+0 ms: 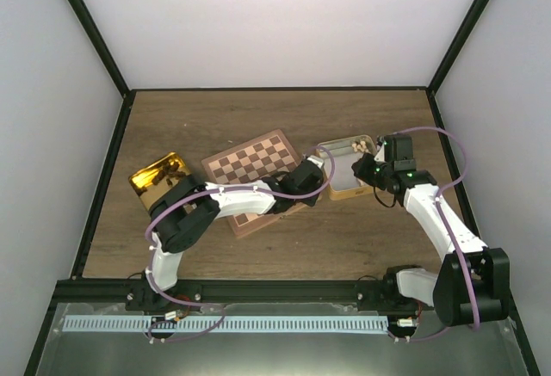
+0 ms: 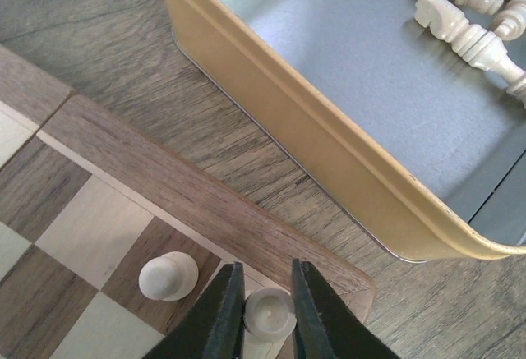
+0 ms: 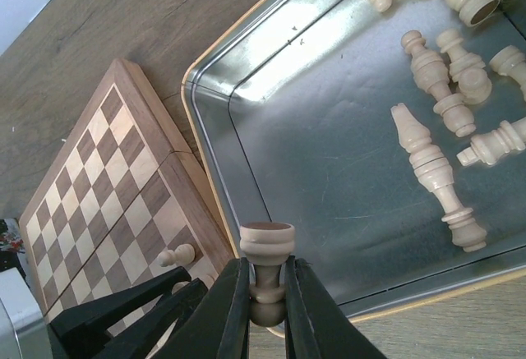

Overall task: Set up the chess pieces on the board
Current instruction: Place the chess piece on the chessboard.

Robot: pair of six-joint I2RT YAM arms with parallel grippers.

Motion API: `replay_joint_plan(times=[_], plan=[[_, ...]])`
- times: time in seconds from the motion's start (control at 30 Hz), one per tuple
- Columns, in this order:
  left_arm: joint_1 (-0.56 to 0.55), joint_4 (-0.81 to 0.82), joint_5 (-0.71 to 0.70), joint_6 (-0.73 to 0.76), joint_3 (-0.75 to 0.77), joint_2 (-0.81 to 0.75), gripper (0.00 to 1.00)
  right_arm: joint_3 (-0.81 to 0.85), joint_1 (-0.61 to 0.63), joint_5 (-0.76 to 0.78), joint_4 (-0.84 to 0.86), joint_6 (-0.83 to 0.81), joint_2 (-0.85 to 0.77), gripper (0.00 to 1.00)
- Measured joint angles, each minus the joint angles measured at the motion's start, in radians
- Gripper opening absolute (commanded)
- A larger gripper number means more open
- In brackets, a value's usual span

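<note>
The board [image 1: 250, 159] lies at the table's middle, its reddish rim [image 2: 164, 170] running across the left wrist view. My left gripper [image 2: 268, 293] is opening around a cream chess piece [image 2: 269, 314] that stands on the board's corner square. A cream pawn [image 2: 167, 275] stands one square beside it. My right gripper [image 3: 266, 262] is shut on another cream piece [image 3: 266, 244], held base-up above the middle of the open tin [image 3: 329, 170]. Several cream pieces [image 3: 431, 162] lie loose in that tin. The board [image 3: 107, 170] otherwise shows bare squares.
The open gold-walled tin [image 1: 331, 194] sits just right of the board, its wall [image 2: 312, 121] close to the board's corner. A shiny gold tin [image 1: 159, 176] stands left of the board. Both arms meet near the board's right corner.
</note>
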Motion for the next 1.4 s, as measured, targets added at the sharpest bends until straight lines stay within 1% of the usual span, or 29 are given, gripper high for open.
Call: replay_joint_plan(times=[0.13, 0.33, 0.5, 0.57, 0.67, 0.77, 0.9, 1.0, 1.03, 1.1, 1.17, 1.3, 1.4], plan=[[0.0, 0.014, 0.002, 0.003, -0.005, -0.001, 0.28, 0.0, 0.0, -0.005, 0.0, 0.0, 0.0, 0.06], [0.0, 0.023, 0.019, 0.003, -0.037, -0.043, 0.3, 0.0, 0.0, -0.027, 0.0, -0.001, 0.0, 0.06], [0.0, 0.019, 0.037, -0.006, -0.069, -0.138, 0.33, 0.0, 0.0, -0.067, 0.002, -0.017, 0.0, 0.06], [0.0, 0.011, 0.044, -0.016, -0.082, -0.188, 0.36, 0.0, 0.0, -0.108, 0.01, -0.037, 0.0, 0.06], [0.007, -0.002, 0.066, -0.045, -0.097, -0.267, 0.43, 0.0, 0.0, -0.209, 0.043, -0.072, 0.0, 0.06], [0.043, -0.018, 0.117, -0.087, -0.109, -0.344, 0.54, 0.0, 0.01, -0.33, 0.108, -0.105, 0.003, 0.06], [0.148, -0.019, 0.211, -0.161, -0.144, -0.457, 0.62, 0.0, 0.047, -0.468, 0.187, -0.129, 0.035, 0.06], [0.237, -0.001, 0.34, -0.233, -0.19, -0.534, 0.65, 0.0, 0.106, -0.551, 0.23, -0.148, 0.069, 0.06], [0.266, 0.013, 0.391, -0.266, -0.209, -0.552, 0.69, 0.0, 0.134, -0.581, 0.245, -0.159, 0.077, 0.06], [0.321, 0.041, 0.49, -0.328, -0.253, -0.581, 0.73, 0.0, 0.18, -0.623, 0.275, -0.177, 0.084, 0.05], [0.357, 0.052, 0.572, -0.383, -0.294, -0.602, 0.77, 0.002, 0.221, -0.661, 0.315, -0.195, 0.084, 0.06], [0.394, 0.094, 0.723, -0.483, -0.352, -0.635, 0.79, 0.025, 0.269, -0.716, 0.381, -0.224, 0.092, 0.06], [0.413, 0.179, 0.822, -0.568, -0.395, -0.657, 0.76, 0.079, 0.293, -0.74, 0.397, -0.252, 0.13, 0.06]])
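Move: The left fingers still close around a light piece standing on the board's near-right corner square. The piece in the right hand, which they go for next, is about 11 cm to the right, 1 cm farther out and 8 cm higher. Another placed piece stands 2 cm ahead and 2 cm left; the box of light pieces centres some 6 cm ahead, 11 cm right. From the right hand, the left gripper is about 11 cm left, 1 cm back, 8 cm below; the board's middle lies 24 cm left, 1 cm ahead. Letting go of the piece on the corner square, the left fingers open wide as the hand climbs about 17 cm, then also swings some 11 cm left, tipping up to point right. The right hand keeps its piece pinched and carries it from the box over the board towards the left gripper, some 19 cm left, rising 10 cm and drawing back, while turning counter-clockwise with its fingers coming up. ##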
